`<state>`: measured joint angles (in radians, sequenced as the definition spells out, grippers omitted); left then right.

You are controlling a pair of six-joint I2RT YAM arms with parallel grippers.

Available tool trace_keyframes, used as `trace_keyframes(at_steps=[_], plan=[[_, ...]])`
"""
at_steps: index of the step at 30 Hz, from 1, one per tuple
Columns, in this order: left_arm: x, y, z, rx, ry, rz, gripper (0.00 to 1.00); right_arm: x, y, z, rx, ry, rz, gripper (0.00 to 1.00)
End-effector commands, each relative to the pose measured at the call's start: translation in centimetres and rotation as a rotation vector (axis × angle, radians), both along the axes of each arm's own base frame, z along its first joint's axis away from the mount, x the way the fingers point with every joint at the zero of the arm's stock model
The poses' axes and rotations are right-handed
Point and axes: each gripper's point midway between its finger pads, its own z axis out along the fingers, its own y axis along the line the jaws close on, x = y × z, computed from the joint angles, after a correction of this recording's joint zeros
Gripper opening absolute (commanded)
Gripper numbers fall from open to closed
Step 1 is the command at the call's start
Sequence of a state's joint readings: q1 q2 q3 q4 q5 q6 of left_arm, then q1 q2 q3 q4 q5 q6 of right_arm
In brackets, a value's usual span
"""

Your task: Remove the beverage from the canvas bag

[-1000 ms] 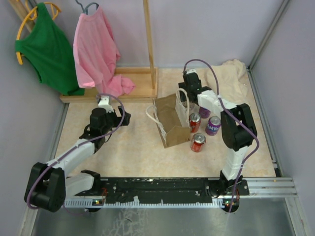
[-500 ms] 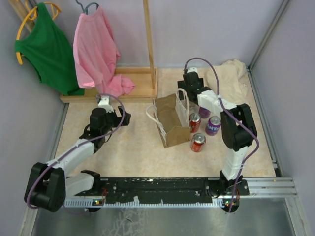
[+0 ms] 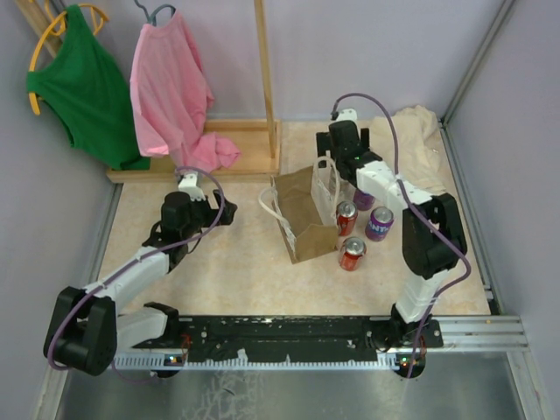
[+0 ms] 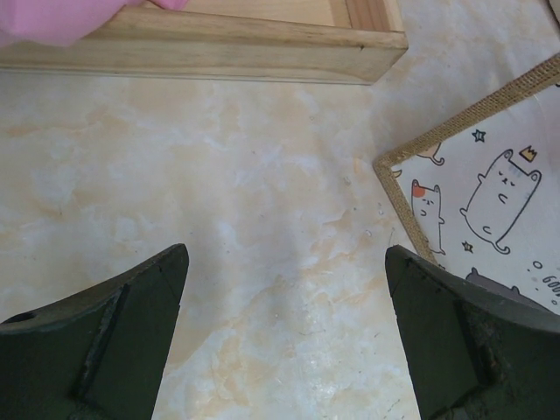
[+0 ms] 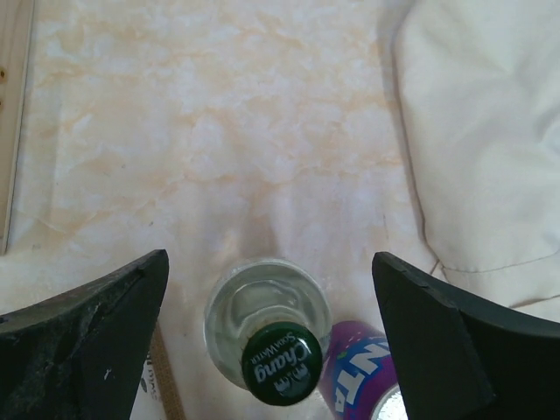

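The beverage under my right gripper [image 5: 269, 262] is a clear glass bottle [image 5: 262, 311] with a green cap, standing upright on the table. The jaws stand wide open above it and touch nothing. A purple can [image 5: 354, 381] stands against the bottle. In the top view my right arm covers the bottle, and the right gripper [image 3: 343, 149] hangs just behind the canvas bag [image 3: 306, 214], a tan boxy bag with white rope handles. My left gripper [image 3: 219, 210] is open and holds nothing left of the bag, whose printed outer side and rim [image 4: 472, 197] show in the left wrist view.
Two red cans [image 3: 346, 217] [image 3: 353, 253] and two purple cans [image 3: 379, 223] [image 3: 363, 200] stand right of the bag. A pale cloth [image 3: 420, 131] lies at the back right. A wooden rack base [image 3: 227, 153] with hanging pink and green shirts stands at the back left.
My right gripper has opened, letting go of the bottle, and drawn slightly up and toward the back. The left arm has not moved.
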<state>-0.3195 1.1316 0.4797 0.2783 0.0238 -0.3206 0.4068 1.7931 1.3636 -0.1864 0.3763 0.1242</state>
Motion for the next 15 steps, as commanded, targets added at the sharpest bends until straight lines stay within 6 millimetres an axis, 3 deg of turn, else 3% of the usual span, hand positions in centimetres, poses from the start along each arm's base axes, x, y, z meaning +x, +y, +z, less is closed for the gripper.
trace_keyframes(at_steps=[1, 3, 7, 15], plan=[[0.6, -2.0, 2.5, -0.029, -0.069, -0.085, 1.00, 0.2, -0.6, 5.9, 0.029, -0.175, -0.064, 0.99], [0.4, -2.8, 2.9, -0.030, -0.081, -0.130, 1.00, -0.1, -1.2, 6.9, 0.033, -0.208, -0.095, 0.99], [-0.6, -5.0, 4.9, -0.039, -0.179, -0.253, 1.00, -1.8, -2.6, 11.2, 0.078, -0.329, -0.146, 0.99], [-2.7, -8.7, 8.8, -0.087, -0.349, -0.422, 1.00, -7.3, -7.0, 17.9, 0.165, -0.549, -0.276, 0.99]])
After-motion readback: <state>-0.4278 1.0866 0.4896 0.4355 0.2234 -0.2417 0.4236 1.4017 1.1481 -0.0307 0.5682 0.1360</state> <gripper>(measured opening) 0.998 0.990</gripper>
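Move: The canvas bag stands some 23 cm to the right of my left hand and about 4 cm back, its middle roughly 6 cm lower; the near right corner of the wooden rack is about 10 cm ahead and 16 cm right. The glass bottle I have already let go of stands just under my right hand, some 6 cm below and 2 cm back. From the right hand, the nearest purple can is about 6 cm back and 5 cm right, the bag 10 cm back and 10 cm left. I lift my open right hand some 12 cm clear above the glass bottle, drawing back and to the right about 5 cm each while its fingers tip up nearly 20 degrees. Meanwhile my left hand, fingers still wide open, swings about 7 cm right towards the canvas bag's left handle, then climbs over 5 cm as well, turning clockwise and tipping up a little. ##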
